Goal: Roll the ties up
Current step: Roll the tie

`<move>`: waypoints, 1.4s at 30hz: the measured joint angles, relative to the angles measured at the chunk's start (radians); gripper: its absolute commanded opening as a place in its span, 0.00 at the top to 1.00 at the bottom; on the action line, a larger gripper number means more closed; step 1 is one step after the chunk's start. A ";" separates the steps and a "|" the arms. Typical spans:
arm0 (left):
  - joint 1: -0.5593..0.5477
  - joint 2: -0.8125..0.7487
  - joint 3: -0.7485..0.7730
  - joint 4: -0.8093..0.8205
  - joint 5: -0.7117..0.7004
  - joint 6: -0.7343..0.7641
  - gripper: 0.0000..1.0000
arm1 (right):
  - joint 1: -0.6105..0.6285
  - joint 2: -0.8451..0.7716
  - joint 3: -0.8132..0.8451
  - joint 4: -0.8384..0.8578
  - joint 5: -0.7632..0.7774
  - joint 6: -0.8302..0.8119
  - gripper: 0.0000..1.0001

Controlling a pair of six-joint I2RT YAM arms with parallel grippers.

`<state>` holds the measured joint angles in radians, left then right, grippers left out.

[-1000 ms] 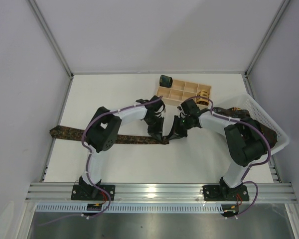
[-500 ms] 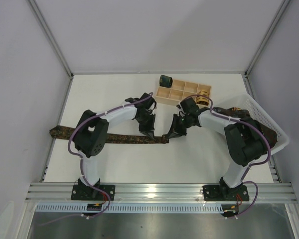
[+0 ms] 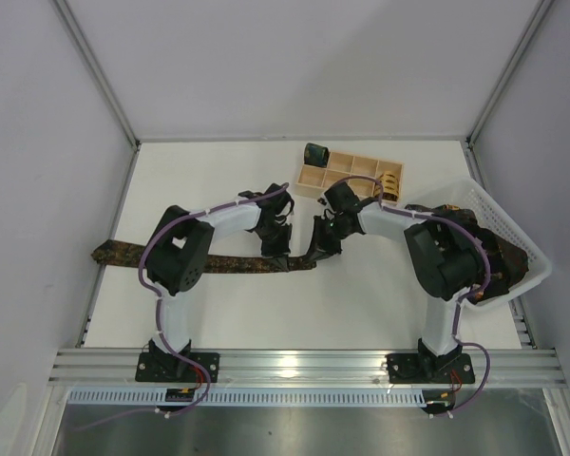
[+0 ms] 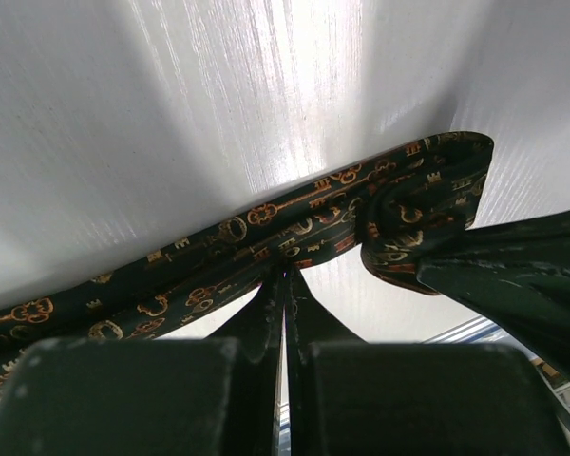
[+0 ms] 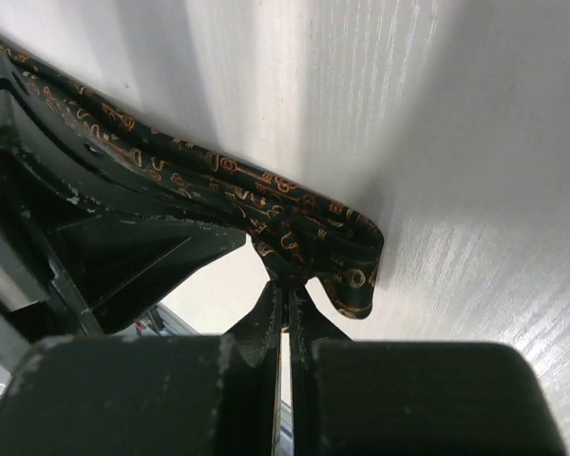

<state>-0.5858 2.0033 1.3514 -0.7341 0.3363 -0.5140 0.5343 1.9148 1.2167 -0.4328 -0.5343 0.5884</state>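
Observation:
A long dark tie (image 3: 218,263) with a tan-gold key pattern lies across the table from the left edge to the middle. My left gripper (image 3: 277,253) is shut on it a little in from its right end; the left wrist view shows the closed tips (image 4: 285,277) pinching the tie's (image 4: 218,249) near edge. My right gripper (image 3: 317,255) is shut on the right end itself, where the tie (image 5: 347,249) is folded back into a small loop just above the tips (image 5: 287,283). The two grippers stand close together.
A pale wooden compartment tray (image 3: 351,176) sits at the back, with a tan-gold rolled tie (image 3: 389,182) in one cell and a dark green rolled tie (image 3: 314,153) by its left corner. A white mesh basket (image 3: 499,211) at the right holds more dark ties (image 3: 456,217).
The left gripper has slid leftward along the tie and closed on it. The right gripper has shifted left with the tie's end.

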 measured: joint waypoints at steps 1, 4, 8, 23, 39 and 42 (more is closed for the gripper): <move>0.000 0.000 0.000 0.000 0.000 0.000 1.00 | 0.001 0.006 0.003 -0.001 0.000 -0.002 1.00; 0.000 0.000 0.000 0.000 0.000 0.000 1.00 | 0.002 0.024 0.021 -0.004 -0.002 -0.013 0.96; 0.000 0.000 -0.002 0.002 0.001 0.001 1.00 | 0.002 0.049 0.039 0.001 -0.010 -0.021 0.91; 0.034 -0.002 -0.022 0.016 0.042 0.010 1.00 | -0.039 0.068 0.000 0.116 -0.111 -0.015 0.67; 0.039 -0.002 -0.024 0.018 0.051 0.010 1.00 | -0.082 0.061 -0.018 0.198 -0.216 0.028 0.65; 0.039 -0.002 -0.024 0.017 0.051 0.010 1.00 | -0.061 0.063 0.029 0.152 -0.211 -0.008 0.67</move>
<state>-0.5465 2.0010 1.3277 -0.7170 0.3870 -0.5037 0.4728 1.9778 1.2461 -0.2806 -0.7456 0.5808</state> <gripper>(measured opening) 0.008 0.340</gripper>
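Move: My right fingers are shut on the tie's rolled end, whose middle lies about 1 cm right of and 1 cm below them, level in reach. The divided box sits some 23 cm ahead of my right hand and 12 cm to its right. From my left fingertips, down on the tie, the rolled end is about 5 cm to the right at the same reach, while the tie's far tail lies roughly 42 cm left and 3 cm ahead. I ease the shut grip of my right hand on the rolled end, sinking about 1 cm as the fingers open to a third, and work forward some 2.5 cm while tilting about 13 degrees so they point more to the left. Then I rise nearly 3 cm and shift left with the roll between the parted fingers. My left fingers stay shut, keeping the strip down. ##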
